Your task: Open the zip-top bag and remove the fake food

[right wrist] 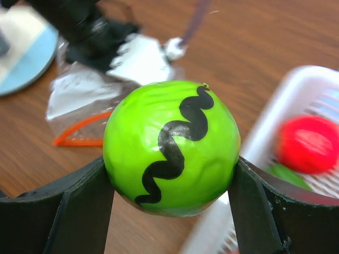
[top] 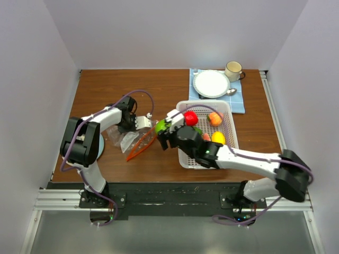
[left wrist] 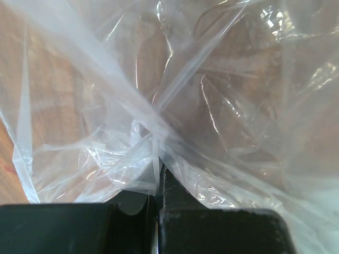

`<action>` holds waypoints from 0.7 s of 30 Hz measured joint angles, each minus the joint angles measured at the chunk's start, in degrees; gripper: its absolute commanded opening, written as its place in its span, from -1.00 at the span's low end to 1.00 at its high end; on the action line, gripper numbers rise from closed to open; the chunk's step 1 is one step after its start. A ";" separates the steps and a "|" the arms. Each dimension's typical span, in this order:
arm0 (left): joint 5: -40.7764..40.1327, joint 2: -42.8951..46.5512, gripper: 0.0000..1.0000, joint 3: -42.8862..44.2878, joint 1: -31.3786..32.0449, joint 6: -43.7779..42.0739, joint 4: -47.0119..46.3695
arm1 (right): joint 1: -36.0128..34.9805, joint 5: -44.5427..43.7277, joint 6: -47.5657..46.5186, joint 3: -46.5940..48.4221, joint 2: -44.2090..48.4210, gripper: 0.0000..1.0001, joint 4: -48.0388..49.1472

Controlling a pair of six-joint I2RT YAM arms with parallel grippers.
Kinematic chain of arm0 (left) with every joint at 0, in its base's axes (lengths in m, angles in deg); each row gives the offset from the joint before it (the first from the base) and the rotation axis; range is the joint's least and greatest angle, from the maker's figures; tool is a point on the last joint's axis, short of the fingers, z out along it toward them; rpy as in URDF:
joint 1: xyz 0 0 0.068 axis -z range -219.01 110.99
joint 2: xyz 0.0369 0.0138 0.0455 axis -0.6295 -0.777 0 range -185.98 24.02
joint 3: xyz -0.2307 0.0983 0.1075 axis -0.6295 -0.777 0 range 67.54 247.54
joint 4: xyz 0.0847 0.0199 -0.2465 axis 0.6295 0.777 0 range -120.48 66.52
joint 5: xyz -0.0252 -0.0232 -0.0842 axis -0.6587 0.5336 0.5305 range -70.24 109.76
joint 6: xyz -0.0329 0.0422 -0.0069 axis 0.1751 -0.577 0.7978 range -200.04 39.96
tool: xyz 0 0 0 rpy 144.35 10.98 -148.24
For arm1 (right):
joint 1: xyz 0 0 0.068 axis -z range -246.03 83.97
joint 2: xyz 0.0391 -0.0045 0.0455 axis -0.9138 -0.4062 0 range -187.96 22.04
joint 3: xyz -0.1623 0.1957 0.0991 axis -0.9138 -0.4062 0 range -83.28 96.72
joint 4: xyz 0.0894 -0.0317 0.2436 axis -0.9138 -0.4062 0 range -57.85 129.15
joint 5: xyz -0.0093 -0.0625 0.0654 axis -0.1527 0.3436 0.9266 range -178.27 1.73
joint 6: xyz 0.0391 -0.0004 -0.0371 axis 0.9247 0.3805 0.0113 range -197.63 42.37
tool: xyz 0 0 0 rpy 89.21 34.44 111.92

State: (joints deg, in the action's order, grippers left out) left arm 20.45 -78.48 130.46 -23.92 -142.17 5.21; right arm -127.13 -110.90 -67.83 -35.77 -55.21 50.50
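The clear zip-top bag (top: 130,142) lies crumpled on the table left of centre, its red-orange zip strip (top: 142,146) open toward the basket. My left gripper (top: 139,123) is shut on a fold of the bag's plastic (left wrist: 153,143), which fills the left wrist view. My right gripper (top: 160,128) is shut on a green watermelon piece (right wrist: 170,147) with a black wavy stripe, held above the table between the bag (right wrist: 87,100) and the basket's left edge. Red (top: 190,118), orange (top: 215,119) and yellow (top: 217,138) fake food pieces lie in the basket.
A white perforated basket (top: 231,123) stands right of centre. Behind it a blue cloth (top: 239,100) carries a white plate (top: 211,83), a spoon and a mug (top: 233,70). A round light-blue disc (right wrist: 26,58) lies near the left arm's base.
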 measured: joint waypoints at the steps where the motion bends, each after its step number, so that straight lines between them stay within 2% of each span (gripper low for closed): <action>1: 0.15 0.09 -1.00 0.00 0.11 0.20 0.20 | 0.00 -2.16 0.68 -1.07 3.41 -0.28 -1.29; 4: 1.07 0.55 -1.00 0.00 1.27 1.90 1.70 | 0.90 -11.34 2.84 -4.02 12.33 0.00 -6.43; 5: 1.66 0.70 -1.00 0.02 1.92 2.56 2.27 | 1.55 -13.49 3.54 -4.22 13.44 0.21 -8.00; 7: 3.72 0.85 -1.00 0.90 3.87 4.31 4.39 | 3.89 -17.86 5.44 -4.26 14.34 0.49 -11.56; 8: 5.09 0.87 -0.91 1.70 4.90 5.25 5.42 | 4.79 -19.61 6.25 -4.26 14.14 0.78 -13.20; 9: 6.91 0.96 -0.80 2.95 6.12 6.38 6.56 | 5.64 -21.49 7.10 -4.31 13.64 0.93 -15.15; 10: 8.35 1.16 -0.68 4.15 7.06 7.39 7.30 | 5.99 -22.51 7.82 -4.44 13.11 0.97 -16.61; 11: 9.73 1.42 -0.33 5.14 7.74 8.07 7.78 | 5.99 -23.23 8.28 -4.48 12.72 0.97 -17.64; 13: 12.85 2.19 0.19 7.93 8.70 9.75 9.29 | 5.92 -24.30 8.94 -4.44 11.67 0.97 -19.71; 14: 14.21 2.78 0.79 9.49 8.83 10.82 9.73 | 5.92 -24.61 9.35 -4.31 10.95 0.97 -20.65; 15: 15.30 3.48 0.99 10.80 8.81 11.67 9.99 | 5.92 -24.96 9.81 -3.67 9.92 0.97 -22.08; 21: 20.17 10.58 1.00 15.04 8.39 16.87 9.57 | 5.92 -27.06 11.23 2.78 2.82 0.97 -28.76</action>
State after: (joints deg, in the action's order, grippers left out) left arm 40.62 -67.90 145.50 -15.53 -125.29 14.78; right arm -121.21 -137.96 -56.59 -33.00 -52.39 21.74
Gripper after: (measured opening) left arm 0.995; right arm 0.986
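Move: The middle of the white basket is about 17 cm to the right of my right hand, level with it front to back, and some 13 cm below. In the basket, the red tomato is 8 cm ahead and 12 cm right of that hand, the green pepper 2 cm ahead and 14 cm right, both about 14 cm down. From my left hand, at table height, the bag's middle is some 3 cm back and 2 cm right, its orange zip 7 cm back and 8 cm right. Still gripping the green fake fruit, I swing my right hand about 15 cm right, a little forward, rising slightly and then sinking over the basket, turn it some 35 degrees clockwise and open to let the fruit go. My left hand, still pinching the bag, drags it right, first edging back, then lifts and opens to release it, ending about 13 cm right and 13 cm higher, tilted to the left. ##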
